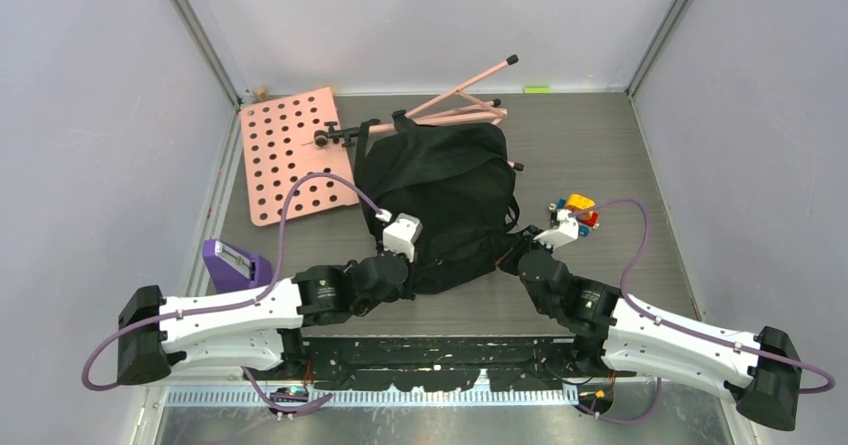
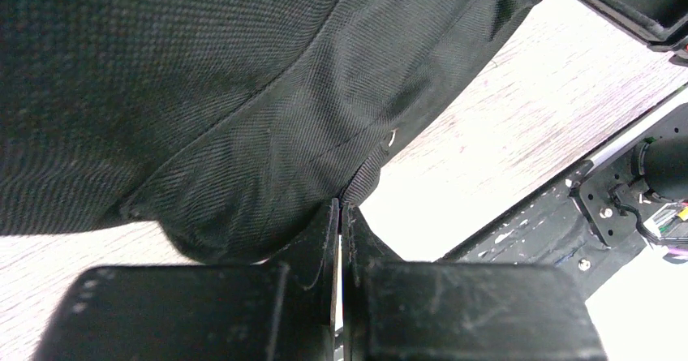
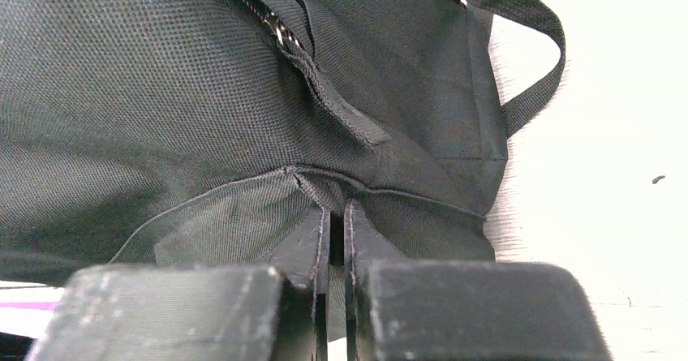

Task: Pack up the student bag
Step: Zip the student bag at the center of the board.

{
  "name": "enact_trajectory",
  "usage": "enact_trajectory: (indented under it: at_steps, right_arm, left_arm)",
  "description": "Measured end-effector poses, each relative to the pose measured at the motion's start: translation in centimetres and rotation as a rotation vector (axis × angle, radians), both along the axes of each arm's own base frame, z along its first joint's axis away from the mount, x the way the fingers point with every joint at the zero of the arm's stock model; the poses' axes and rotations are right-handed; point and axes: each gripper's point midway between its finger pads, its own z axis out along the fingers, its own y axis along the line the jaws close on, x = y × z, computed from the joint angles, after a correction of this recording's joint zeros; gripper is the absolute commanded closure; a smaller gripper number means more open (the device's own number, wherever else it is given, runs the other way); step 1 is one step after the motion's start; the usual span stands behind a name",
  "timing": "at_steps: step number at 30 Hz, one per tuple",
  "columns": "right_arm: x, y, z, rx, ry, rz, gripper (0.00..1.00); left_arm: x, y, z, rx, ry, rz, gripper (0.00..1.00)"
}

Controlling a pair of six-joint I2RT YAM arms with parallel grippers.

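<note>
The student bag (image 1: 440, 180), a large black fabric backpack, lies in the middle of the table with its near edge toward the arms. My left gripper (image 1: 424, 259) is at the bag's near left corner. In the left wrist view its jaws (image 2: 341, 208) are shut, pinching a fold of the bag's fabric (image 2: 243, 134) at the tips. My right gripper (image 1: 512, 255) is at the near right corner. Its jaws (image 3: 334, 208) are shut on a gathered seam of the bag (image 3: 162, 93), below a zipper (image 3: 280, 32). A loose strap (image 3: 535, 61) loops off to the right.
A pink perforated music-stand plate (image 1: 290, 155) lies left of the bag, with its pink legs (image 1: 460, 100) behind it. A purple box (image 1: 235, 265) stands near the left arm. Small coloured items (image 1: 578, 210) lie at the right. Grey walls close in the table.
</note>
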Motion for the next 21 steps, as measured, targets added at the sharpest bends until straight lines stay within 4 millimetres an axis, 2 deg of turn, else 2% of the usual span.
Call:
enact_trajectory:
  at_steps: [6, 15, 17, 20, 21]
  right_arm:
    - [0.0, 0.0, 0.2, -0.015, -0.007, 0.007, 1.0]
    - [0.0, 0.2, 0.3, -0.053, -0.018, 0.025, 0.99]
    - [0.0, 0.2, 0.4, -0.077, -0.027, 0.037, 0.89]
    - [0.0, 0.3, 0.6, -0.146, -0.051, 0.077, 0.56]
    - [0.1, 0.0, 0.9, -0.182, -0.066, 0.081, 0.51]
  left_arm:
    - [0.1, 1.5, 0.1, 0.014, 0.011, 0.019, 1.0]
    - [0.4, 2.4, 0.1, 0.014, 0.039, 0.027, 1.0]
    - [0.3, 2.5, 0.2, 0.008, 0.042, 0.023, 1.0]
    - [0.0, 2.3, 0.5, -0.005, 0.047, 0.002, 1.0]
    - [-0.1, 2.2, 0.4, -0.002, 0.05, -0.006, 1.0]
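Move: The left hand already pinches the zip's pull tab, with the slider about 3 cm to its right and 1 cm ahead. The bag's left front corner, where the pull is being taken, lies roughly 6 cm left, 4 cm ahead and 4 cm lower. The right hand holds a cloth fold right between its fingertips; from that hand a second zip slider is about 6 cm ahead and 2 cm left, and the strap loop about 8 cm ahead, 3 cm right. Still pinching the pull tab, the left hand draws it about 2.5 cm to the left towards the bag's near left corner, level, easing to a halt. The right hand stays put holding its cloth fold, then at the end opens its fingers partway around it, rolling some 10 degrees with its left side dipping and rising about 1 cm. ##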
